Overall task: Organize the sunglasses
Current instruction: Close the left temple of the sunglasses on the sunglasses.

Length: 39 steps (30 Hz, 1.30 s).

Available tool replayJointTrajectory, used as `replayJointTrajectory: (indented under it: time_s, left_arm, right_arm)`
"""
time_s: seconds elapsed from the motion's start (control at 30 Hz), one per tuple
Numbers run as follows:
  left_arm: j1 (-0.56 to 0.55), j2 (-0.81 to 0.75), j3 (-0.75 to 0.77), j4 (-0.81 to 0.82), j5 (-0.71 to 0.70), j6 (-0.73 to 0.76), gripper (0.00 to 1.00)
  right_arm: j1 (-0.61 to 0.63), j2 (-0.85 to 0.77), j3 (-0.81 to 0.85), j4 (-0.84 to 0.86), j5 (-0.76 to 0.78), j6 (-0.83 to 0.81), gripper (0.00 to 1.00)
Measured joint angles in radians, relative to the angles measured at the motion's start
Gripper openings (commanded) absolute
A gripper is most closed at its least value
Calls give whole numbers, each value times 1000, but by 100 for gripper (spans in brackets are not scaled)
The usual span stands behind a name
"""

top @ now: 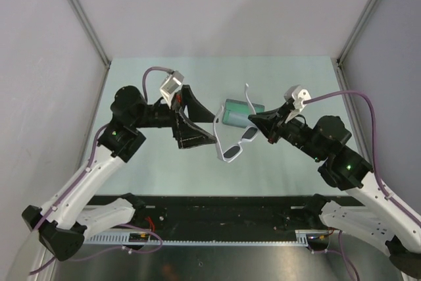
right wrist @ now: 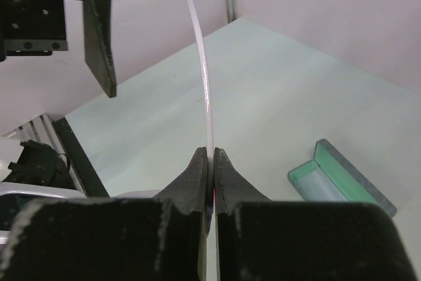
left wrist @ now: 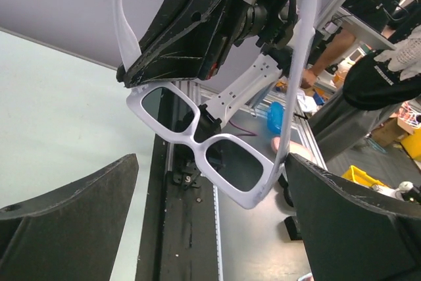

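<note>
The sunglasses (top: 235, 145) hang in the air between my two arms, white chunky frame and dark lenses (left wrist: 231, 164) facing the left wrist camera. My right gripper (top: 255, 121) is shut on one thin white arm (right wrist: 203, 77) of the pair, pinched at the fingertips (right wrist: 211, 160). My left gripper (top: 208, 127) is open, its fingers (left wrist: 72, 205) wide on either side below the frame. The other white arm (left wrist: 297, 70) runs close beside its right finger (left wrist: 358, 222); I cannot tell whether they touch.
An open case with green lining (top: 240, 112) lies on the pale table (top: 296, 77) behind the sunglasses, also low right in the right wrist view (right wrist: 342, 179). Grey walls enclose the table on three sides. A black rail (top: 217, 208) runs along the near edge.
</note>
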Motion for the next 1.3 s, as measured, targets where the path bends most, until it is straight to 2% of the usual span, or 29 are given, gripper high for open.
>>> replayJointTrajectory:
  time_s: [0.4,0.93,1.3]
  left_arm:
    - [-62,38,-11,0,21,-42,100]
    - [-137,89,-22,8,82,-44,100]
    - [-140,124,31,43,108,-76,100]
  right_arm:
    - [111,29,0,70,12,-65,1]
    - [121,45,34,107,-2,-122,2]
    - [121,67,68,135,-79,-145,2]
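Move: The left temple of the sunglasses stands up, slightly forward, just off my open left hand's fingertips: its middle is about 3 cm back, 1 cm right and 4 cm up, beside the back finger. The left lens is some 4 cm right, 3 cm back and 3 cm down; the right lens about 9 cm right, 1 cm ahead and 3 cm down. From my right hand, pinching the right temple, that left temple lies about 10 cm left, 8 cm back and 5 cm up. I bring the left temple and my left hand's back finger against each other near the hinge: my left hand, fingers still wide open, eases back and right about 3 cm each, dips, then rises partway, turning some 15 degrees clockwise. Meanwhile my right hand keeps its pinch and carries the sunglasses up about 5 cm, left and a little back, fingertips tilting up. ##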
